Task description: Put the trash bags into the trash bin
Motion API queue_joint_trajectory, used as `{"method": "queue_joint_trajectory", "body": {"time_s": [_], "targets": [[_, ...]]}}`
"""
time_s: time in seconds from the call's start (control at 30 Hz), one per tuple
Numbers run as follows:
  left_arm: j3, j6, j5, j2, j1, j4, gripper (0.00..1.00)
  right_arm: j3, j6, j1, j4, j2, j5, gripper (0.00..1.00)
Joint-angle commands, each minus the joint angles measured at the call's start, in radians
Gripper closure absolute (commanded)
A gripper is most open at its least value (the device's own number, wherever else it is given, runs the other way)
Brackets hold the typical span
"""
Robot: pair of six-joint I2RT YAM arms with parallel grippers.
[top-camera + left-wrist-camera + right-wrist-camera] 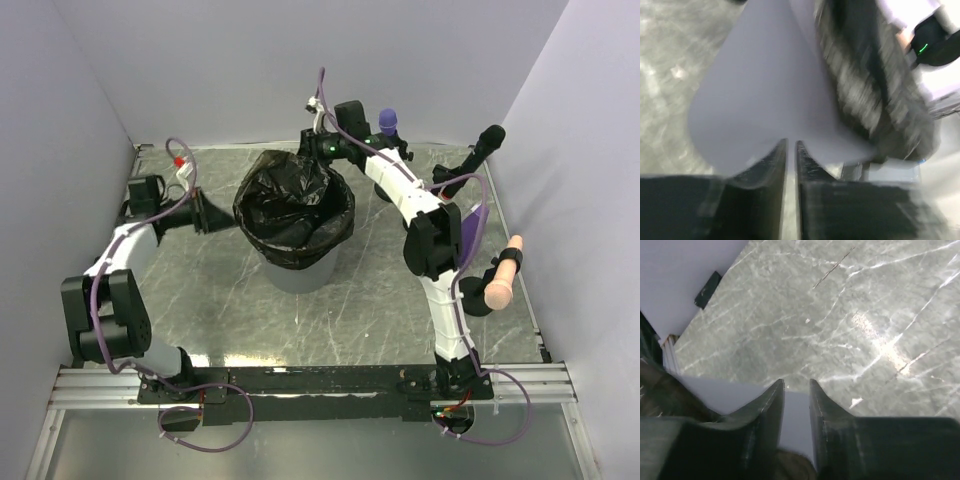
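Note:
The light grey trash bin (300, 272) stands mid-table, lined with a black trash bag (295, 210) that is folded over its rim. My left gripper (215, 213) sits just left of the bin; in its wrist view the fingers (772, 165) stand almost together with nothing seen between them, facing the bin wall (755, 100) and the blurred bag (870, 75). My right gripper (315, 145) hangs at the bin's far rim. Its jaws (796, 385) are a little apart over the grey bin wall (730, 395), with dark bag film (665, 390) at the lower left.
At the back right stand a purple-capped object (388, 118) and a black handle (488, 140). A peach cylinder (503, 275) and a purple piece (472, 225) lie by the right wall. White walls close in the marble table (850, 300).

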Motion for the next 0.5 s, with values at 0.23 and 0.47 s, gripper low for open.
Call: {"method": "queue_joint_trajectory", "body": {"time_s": [0.23, 0.47], "targets": [[0.373, 1.316, 0.238, 0.260, 0.248, -1.415, 0.24, 0.097, -0.128, -0.103, -0.008, -0.127, 0.175, 0.27], [0.642, 1.186, 0.345, 0.375, 0.153, -1.412, 0.03, -0.017, -0.230, -0.132, -0.074, -0.305, 0.258, 0.18]]}}
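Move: The trash bag's mouth, draped over the bin, is centred about 15 cm to the left hand's right and 2 cm ahead, level in height. From the right hand, at its far rim, the centre is some 13 cm back, 2 cm left and 3 cm lower. The bin's body is directly below that centre, about 10 cm down. The purple-topped stand is roughly 19 cm to the right hand's right, 2 cm back and 10 cm lower. Away from the bag on both sides at once: the left hand draws back about 8 cm to its left, dipping nearly 5 cm before rising most of the way back, while its nearly shut fingers spread wide. The right hand first edges forward, then swings some 10 cm right, also forward and up, clear of the far rim, its fingertips lifting and turning clockwise as the fingers open wide. ##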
